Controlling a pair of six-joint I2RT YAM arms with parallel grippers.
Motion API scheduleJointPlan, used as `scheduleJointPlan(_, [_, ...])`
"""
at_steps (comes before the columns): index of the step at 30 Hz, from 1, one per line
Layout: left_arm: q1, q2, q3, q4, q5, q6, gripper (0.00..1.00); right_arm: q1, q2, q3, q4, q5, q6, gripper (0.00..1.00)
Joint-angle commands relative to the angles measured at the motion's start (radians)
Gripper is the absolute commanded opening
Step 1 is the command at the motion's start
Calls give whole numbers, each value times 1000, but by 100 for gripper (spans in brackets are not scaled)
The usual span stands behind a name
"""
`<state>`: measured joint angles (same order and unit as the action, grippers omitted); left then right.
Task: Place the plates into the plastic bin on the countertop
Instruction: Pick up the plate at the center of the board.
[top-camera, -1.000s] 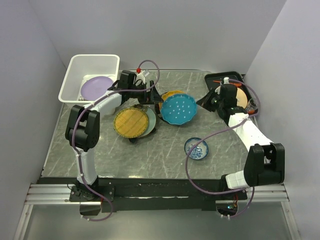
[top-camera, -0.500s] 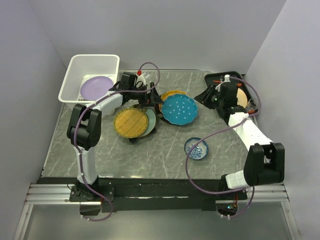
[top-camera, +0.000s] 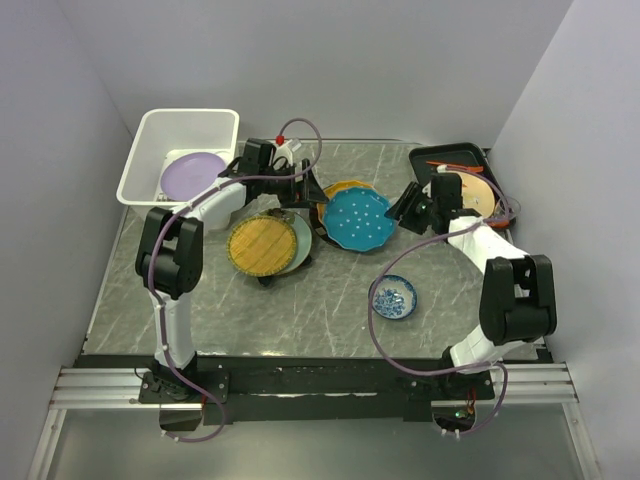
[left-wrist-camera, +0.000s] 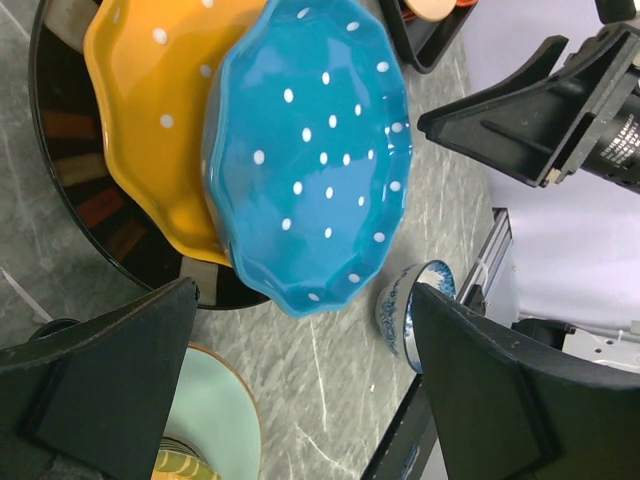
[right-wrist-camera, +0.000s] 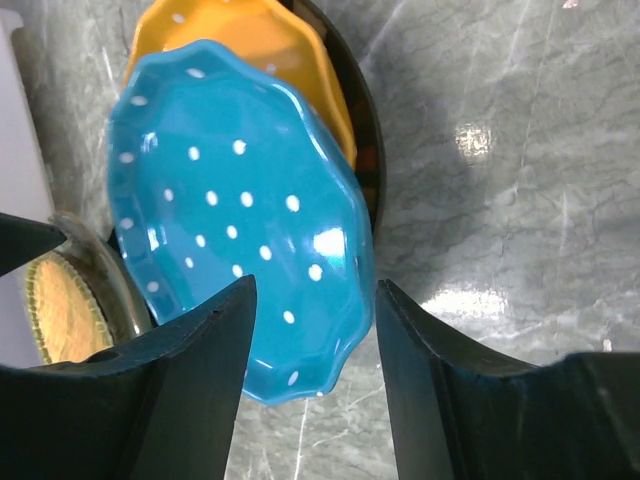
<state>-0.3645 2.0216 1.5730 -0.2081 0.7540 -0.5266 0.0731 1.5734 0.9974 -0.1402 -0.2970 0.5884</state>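
Observation:
The white plastic bin (top-camera: 150, 140) stands at the countertop's (top-camera: 330, 295) far left corner, and a lavender plate (top-camera: 192, 175) lies in it. The teal dotted plate (top-camera: 358, 220) (left-wrist-camera: 310, 150) (right-wrist-camera: 230, 220) lies mid-table on an orange dotted plate (left-wrist-camera: 150, 110) (right-wrist-camera: 260, 50) and a dark brown plate (left-wrist-camera: 70, 160). The yellow woven plate (top-camera: 262, 245) rests on a pale green one (left-wrist-camera: 215, 430). My left gripper (top-camera: 305, 190) (left-wrist-camera: 300, 380) hangs open just left of the teal plate. My right gripper (top-camera: 405, 208) (right-wrist-camera: 315, 370) is open at that plate's right rim, not touching it.
A small blue-and-white dish (top-camera: 393, 297) (left-wrist-camera: 405, 310) sits near the front, right of centre. At the back right corner, a flat black tray (top-camera: 455, 158) holds a tan plate (top-camera: 480, 195). Walls close in on the left, right and back.
My right gripper has opened and moved down near the teal plate's right edge. The left gripper has not moved, still open.

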Motion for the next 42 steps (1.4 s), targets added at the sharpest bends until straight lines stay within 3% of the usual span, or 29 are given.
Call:
scheduleJointPlan(1, [-5,5,41,-7,-1,33,93,-15,49,-8,45,-36,-4,59])
scheduleJointPlan(10, [-5,2,28,-4,-5,37,93,-33,96,-68,137,-135,39,58])
scheduleJointPlan(15, [-5,-1,25,-4,-5,37,94,-56,119,-118,278,-261,83,56])
scheduleJointPlan(18, [-5,-1,24,-13,-8,43,94,-61,129,-147,333,-303,105,50])
scheduleJointPlan(22, [-5,-6,19,-14,-16,50,94,-68,145,-180,402,-362,137,27])
scheduleJointPlan(28, [-5,-12,13,-14,-19,50,94,-99,143,-206,453,-390,153,10])
scheduleJointPlan(34, [-4,-14,5,1,-10,39,94,-117,112,-220,465,-395,157,2])
scheduleJointPlan(42, [-4,-20,-5,29,16,25,94,-125,68,-238,505,-425,180,1])
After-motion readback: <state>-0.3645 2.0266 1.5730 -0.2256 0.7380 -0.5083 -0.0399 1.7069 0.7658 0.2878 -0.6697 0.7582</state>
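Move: The blue plate's middle is some 8 cm to the right hand's left, 1 cm ahead and about 6 cm below. The orange plate partly under it lies roughly 11 cm left and 3 cm ahead of that hand. The blue-patterned bowl sits about 16 cm back and 1 cm left, the black tray some 15 cm right and 8 cm ahead. From the left hand, the blue plate is about 10 cm right, 3 cm back and 10 cm down. Down about 4 cm first, the right hand sinks with its fingers half open to the blue plate's right-hand rim, easing back and left by a couple of centimetres. Its left side rolls up some 20 degrees as it gets there, then the fingers close and pinch the rim between the tips, keeping that hold with a slight drift back to the right. ##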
